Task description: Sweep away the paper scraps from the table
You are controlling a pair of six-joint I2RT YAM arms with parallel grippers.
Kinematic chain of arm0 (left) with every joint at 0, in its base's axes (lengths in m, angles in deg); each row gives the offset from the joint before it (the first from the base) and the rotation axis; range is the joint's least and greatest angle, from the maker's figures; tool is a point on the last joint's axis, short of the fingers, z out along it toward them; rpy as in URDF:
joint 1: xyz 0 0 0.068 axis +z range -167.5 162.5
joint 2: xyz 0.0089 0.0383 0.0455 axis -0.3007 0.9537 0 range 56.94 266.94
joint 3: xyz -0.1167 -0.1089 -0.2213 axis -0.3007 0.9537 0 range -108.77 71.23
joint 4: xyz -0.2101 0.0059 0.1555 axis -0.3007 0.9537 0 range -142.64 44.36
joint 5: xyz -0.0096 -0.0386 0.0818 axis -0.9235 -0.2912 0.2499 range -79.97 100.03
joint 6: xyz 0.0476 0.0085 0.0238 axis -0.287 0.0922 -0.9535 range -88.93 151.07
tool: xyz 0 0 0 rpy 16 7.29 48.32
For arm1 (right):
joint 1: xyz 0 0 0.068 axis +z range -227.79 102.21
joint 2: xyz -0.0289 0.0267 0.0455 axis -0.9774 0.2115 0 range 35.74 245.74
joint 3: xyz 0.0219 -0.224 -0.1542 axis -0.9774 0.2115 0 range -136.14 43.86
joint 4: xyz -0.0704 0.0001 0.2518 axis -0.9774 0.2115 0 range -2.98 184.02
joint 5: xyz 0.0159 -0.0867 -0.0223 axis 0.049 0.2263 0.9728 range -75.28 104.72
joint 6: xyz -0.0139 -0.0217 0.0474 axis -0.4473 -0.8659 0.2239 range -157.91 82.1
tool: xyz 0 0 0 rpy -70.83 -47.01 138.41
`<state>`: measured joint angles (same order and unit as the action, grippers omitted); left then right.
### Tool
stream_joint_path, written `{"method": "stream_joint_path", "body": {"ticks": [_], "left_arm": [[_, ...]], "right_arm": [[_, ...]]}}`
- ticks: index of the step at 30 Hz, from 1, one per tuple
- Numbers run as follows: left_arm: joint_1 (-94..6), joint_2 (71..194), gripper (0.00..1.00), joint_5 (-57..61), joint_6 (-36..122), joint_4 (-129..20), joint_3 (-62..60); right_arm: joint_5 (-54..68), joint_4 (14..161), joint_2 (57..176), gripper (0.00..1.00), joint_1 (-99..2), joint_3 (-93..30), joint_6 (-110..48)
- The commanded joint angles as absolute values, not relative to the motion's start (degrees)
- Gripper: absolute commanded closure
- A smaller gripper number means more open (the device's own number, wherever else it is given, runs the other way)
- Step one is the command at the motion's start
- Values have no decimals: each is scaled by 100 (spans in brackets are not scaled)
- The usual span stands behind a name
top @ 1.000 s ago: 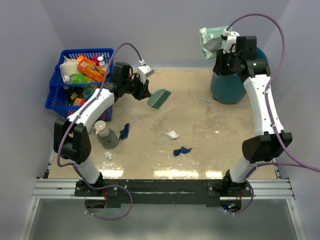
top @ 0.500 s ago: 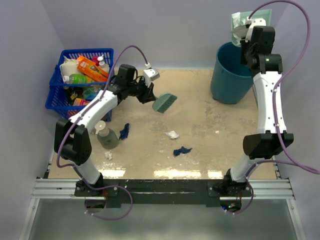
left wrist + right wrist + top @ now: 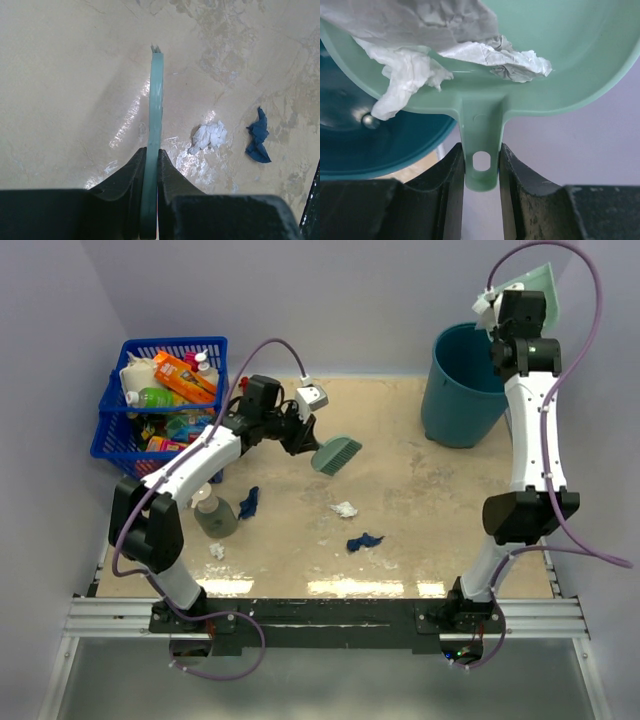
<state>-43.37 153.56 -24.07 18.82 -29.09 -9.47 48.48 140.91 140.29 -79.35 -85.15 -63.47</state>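
Observation:
My left gripper [image 3: 306, 434] [image 3: 151, 159] is shut on the handle of the teal hand brush [image 3: 337, 453] [image 3: 156, 95], which hangs over the middle of the table [image 3: 440, 510]. Paper scraps lie on the table: a white one [image 3: 345, 509] [image 3: 208, 137], a navy one [image 3: 365, 540] [image 3: 258, 142], another navy one [image 3: 248, 502] and a small white one [image 3: 217, 551]. High at the back right, my right gripper [image 3: 512, 300] [image 3: 481, 155] is shut on the handle of the pale green dustpan [image 3: 535, 282] [image 3: 555, 60]. The pan holds crumpled white and grey paper [image 3: 410, 75] and is tilted above the teal bucket [image 3: 463, 385] [image 3: 365, 145].
A blue plastic basket [image 3: 118, 405] full of bottles and packets stands at the back left. A clear bottle with a beige cap [image 3: 211, 512] stands near the left edge, beside the left navy scrap. Pale walls close in the sides and back.
My right arm has swung the dustpan up and to the right, from left of the bucket to above its far-right rim. The left arm has carried the brush to the right and slightly nearer.

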Motion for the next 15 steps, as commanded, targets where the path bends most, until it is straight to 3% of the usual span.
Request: {"method": "stream_joint_path", "body": {"ticks": [1, 7, 12, 15], "left_arm": [[-4430, 15036, 100, -2556, 1771, -3164, -945], [-4598, 15019, 100, -2547, 1745, -3155, -989], [-4800, 14914, 100, -2249, 1271, -2935, -980], [-4817, 14913, 100, -2222, 1252, -2891, -1033]], "right_arm": [[5978, 14231, 14086, 100, -7946, -8430, -7497], [6638, 13432, 13735, 100, -7946, -7569, -8743], [7527, 9508, 12691, 100, -7928, -4943, -11687], [7510, 9463, 12748, 100, -7937, -4832, -11914]]}}
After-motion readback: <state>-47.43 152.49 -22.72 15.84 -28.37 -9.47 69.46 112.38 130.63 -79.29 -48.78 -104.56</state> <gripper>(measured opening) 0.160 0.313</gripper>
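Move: Ahead and to the left of the right hand, some 8 cm out and 10 cm over, stands the bin, its middle about 25 cm lower; the paper scraps in the held dustpan lie roughly 10 cm straight ahead of that hand and a little below. From the left hand, which holds the brush, the white scrap on the table is about 5 cm back, 8 cm right and 18 cm down, with the blue scrap 8 cm nearer the base and 4 cm farther right than the white one. Tipping the dustpan over the bin, the right hand keeps its hold on the handle, rolls its left side down by some 35 degrees and dips the pan's front, while the hand shifts about 8 cm right, down and back, beside the bin. The left hand, still gripping the brush clear of the table, drifts about 3 cm back and right towards the white scrap. ##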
